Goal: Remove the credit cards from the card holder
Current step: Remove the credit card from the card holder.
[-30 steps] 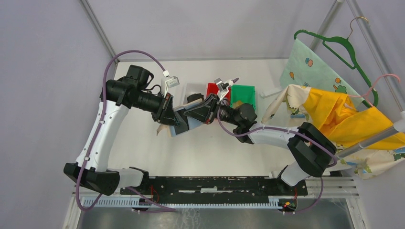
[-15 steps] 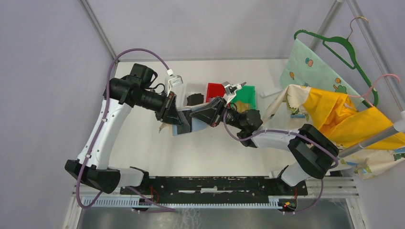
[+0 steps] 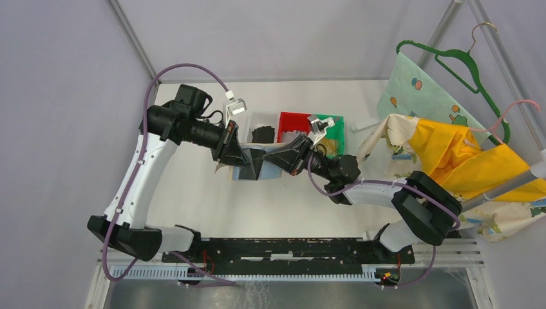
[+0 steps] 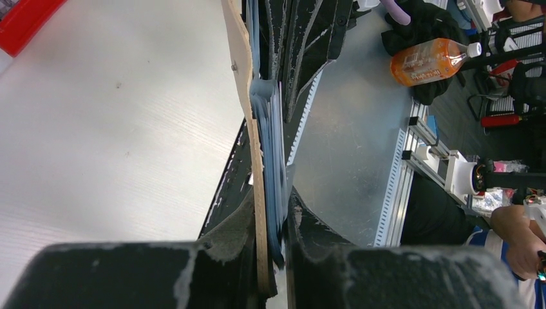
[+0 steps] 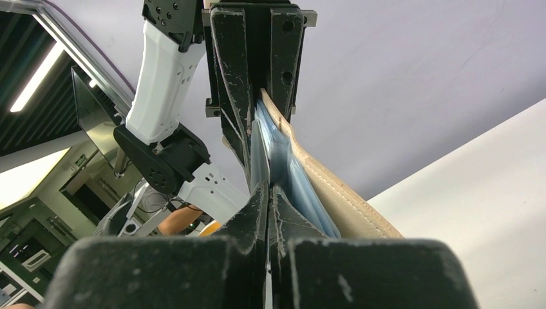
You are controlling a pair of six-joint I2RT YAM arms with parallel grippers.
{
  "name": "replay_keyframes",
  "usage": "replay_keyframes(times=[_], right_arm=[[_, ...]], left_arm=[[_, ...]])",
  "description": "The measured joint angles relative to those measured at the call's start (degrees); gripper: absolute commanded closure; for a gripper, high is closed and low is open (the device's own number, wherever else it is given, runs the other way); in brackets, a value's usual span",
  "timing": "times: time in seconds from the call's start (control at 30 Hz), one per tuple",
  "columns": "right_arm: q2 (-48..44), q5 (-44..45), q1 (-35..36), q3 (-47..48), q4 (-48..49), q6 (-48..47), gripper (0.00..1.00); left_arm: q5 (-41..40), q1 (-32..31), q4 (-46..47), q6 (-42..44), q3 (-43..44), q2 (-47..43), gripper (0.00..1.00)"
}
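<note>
The tan card holder (image 3: 244, 172) hangs above the table between my two grippers. My left gripper (image 3: 248, 162) is shut on one end of it. In the left wrist view the holder (image 4: 255, 129) is edge-on between the jaws (image 4: 273, 207), with pale blue-grey card edges (image 4: 277, 129) beside the tan cover. My right gripper (image 3: 267, 161) meets it from the right. In the right wrist view its jaws (image 5: 267, 193) are pressed shut at the pale blue inside of the holder (image 5: 331, 190).
A white bin holding a black lump (image 3: 261, 133), a red bin (image 3: 293, 121) and a green bin (image 3: 335, 129) stand just behind the grippers. Yellow and patterned cloth (image 3: 451, 154) and a green hanger (image 3: 463, 64) hang at the right.
Both grippers and the holder have moved to the right and slightly back, toward the bins. The right wrist has swung further right. The left gripper still holds the holder, and the right jaws have shut fully.
</note>
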Motion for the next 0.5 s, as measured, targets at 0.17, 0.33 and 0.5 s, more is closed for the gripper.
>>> replay_keyframes(times=[0.17, 0.33, 0.5], right_arm=[[-0.92, 0.44, 0.02, -0.72, 0.0, -0.02, 0.87], [-0.94, 0.59, 0.22, -0.7, -0.28, -0.22, 0.63], [-0.07, 0.13, 1.4, 2.03, -2.08, -0.92, 0.59]], left_arm=[[0.72, 0.0, 0.37, 0.0, 0.0, 0.0, 0.83], [0.85, 0.31, 1.29, -0.07, 0.0, -0.17, 0.85], [0.59, 0.66, 1.84, -1.03, 0.0, -0.26, 0.85]])
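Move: The dark credit card, still inside its blue sleeve, lies just off the right fingertips: about 3 cm left, 1 cm back and 1 cm higher, towards the left hand. About 28 cm below the right hand, the white tray stands some 19 cm ahead and 1 cm left, and the red tray 20 cm ahead and 10 cm right. From the left hand, pinching the card holder's edge, the card is about 3 cm right, 1 cm back and 2 cm lower. The right hand, its fingers shut on the outer edge of the blue sleeve, first stays almost in place and then opens them to about two fifths, letting go of the sleeve. As they open it eases about 1 cm left and up, with a little draw back, towards the card and the left hand so that the open fingers straddle the sleeve edge, its wrist unturned, while the left hand keeps its pinch on the card holder and barely shifts. ##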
